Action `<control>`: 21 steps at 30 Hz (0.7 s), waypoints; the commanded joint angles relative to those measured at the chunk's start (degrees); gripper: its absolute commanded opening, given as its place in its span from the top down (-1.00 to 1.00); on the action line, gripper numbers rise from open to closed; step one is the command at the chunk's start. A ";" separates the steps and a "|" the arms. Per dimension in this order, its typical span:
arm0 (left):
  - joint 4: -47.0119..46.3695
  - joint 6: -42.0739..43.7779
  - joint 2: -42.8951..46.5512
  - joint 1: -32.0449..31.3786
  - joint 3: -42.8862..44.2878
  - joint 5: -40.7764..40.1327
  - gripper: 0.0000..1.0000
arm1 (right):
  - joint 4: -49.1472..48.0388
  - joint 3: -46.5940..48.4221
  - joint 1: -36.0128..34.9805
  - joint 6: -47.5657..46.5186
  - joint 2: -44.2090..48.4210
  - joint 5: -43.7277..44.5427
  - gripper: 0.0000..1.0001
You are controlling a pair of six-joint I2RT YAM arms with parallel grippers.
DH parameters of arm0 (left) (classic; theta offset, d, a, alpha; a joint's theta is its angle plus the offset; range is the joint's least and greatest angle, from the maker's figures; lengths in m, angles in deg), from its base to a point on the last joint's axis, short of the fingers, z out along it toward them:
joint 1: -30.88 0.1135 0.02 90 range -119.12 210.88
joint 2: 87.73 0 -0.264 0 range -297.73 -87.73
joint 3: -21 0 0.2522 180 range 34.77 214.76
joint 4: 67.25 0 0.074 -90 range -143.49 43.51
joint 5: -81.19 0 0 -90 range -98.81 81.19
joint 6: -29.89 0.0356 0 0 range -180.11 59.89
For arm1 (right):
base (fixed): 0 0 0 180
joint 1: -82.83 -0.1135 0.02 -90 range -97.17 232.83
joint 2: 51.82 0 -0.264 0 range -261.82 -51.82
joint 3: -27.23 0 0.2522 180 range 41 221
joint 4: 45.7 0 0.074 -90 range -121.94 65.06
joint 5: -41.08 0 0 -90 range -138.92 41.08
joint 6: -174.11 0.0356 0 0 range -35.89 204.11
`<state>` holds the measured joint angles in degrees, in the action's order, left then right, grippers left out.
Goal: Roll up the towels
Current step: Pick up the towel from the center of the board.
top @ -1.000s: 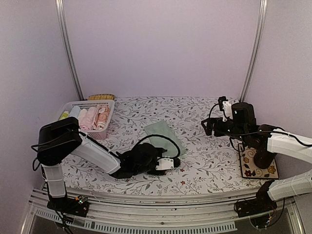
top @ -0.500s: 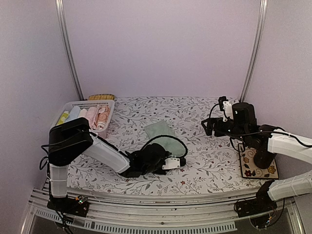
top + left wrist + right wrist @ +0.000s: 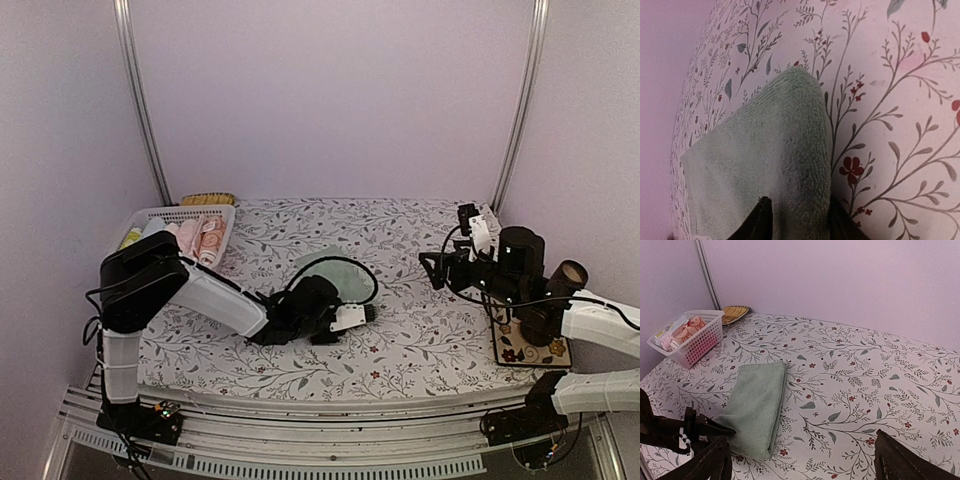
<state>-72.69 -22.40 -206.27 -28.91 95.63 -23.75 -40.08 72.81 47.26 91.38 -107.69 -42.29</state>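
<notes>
The mint green towel (image 3: 333, 270) lies folded in a long strip in the middle of the floral table; it also shows as a towel (image 3: 757, 402) in the right wrist view. My left gripper (image 3: 800, 222) is at its near end, closing on the raised folded edge of the towel (image 3: 790, 165), one finger (image 3: 761, 220) on each side. The left gripper (image 3: 362, 314) lies low over the table. An orange-salmon patterned towel (image 3: 210, 240) sits rolled in the basket. My right gripper (image 3: 805, 465) hangs open above the table's right side, holding nothing.
A white lattice basket (image 3: 170, 214) with rolled cloths stands at the back left, a woven dish (image 3: 207, 199) behind it. A flowered mat (image 3: 512, 345) lies at the right edge under the right arm. Lilac walls close the table on three sides.
My left gripper has slid forward and right to the green towel's near end and is closing on its edge. The right arm has shifted slightly right.
</notes>
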 commanded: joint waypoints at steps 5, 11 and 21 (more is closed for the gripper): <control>12.97 -2.16 -1.29 1.43 0.79 4.18 0.61 | -5.85 0.66 -1.17 -6.55 -3.01 -3.47 -0.98; 18.34 -5.53 2.65 3.72 0.46 15.45 1.00 | -16.36 -5.05 -3.82 -19.51 -3.27 -6.41 -0.98; 25.43 -14.65 7.31 11.64 0.31 46.37 1.00 | -23.86 -10.38 -11.40 -41.43 -6.36 -15.27 -0.97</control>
<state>-54.53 -31.91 -201.31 -20.45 97.11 4.99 -59.47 63.52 39.59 61.46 -112.26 -53.02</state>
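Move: The towel's near edge already runs between the left hand's half-open fingers; its middle lies about 10 cm straight ahead, a few centimetres lower. The basket stands some 36 cm left of that hand and 28 cm ahead. From the right hand, the towel's middle is about 26 cm left, 9 cm ahead and 21 cm below; the tray is about 16 cm right, level fore and aft, 22 cm below. Left pinches the towel's near edge, tips down, easing back-left 4 cm; right swings left and back 8 cm. ##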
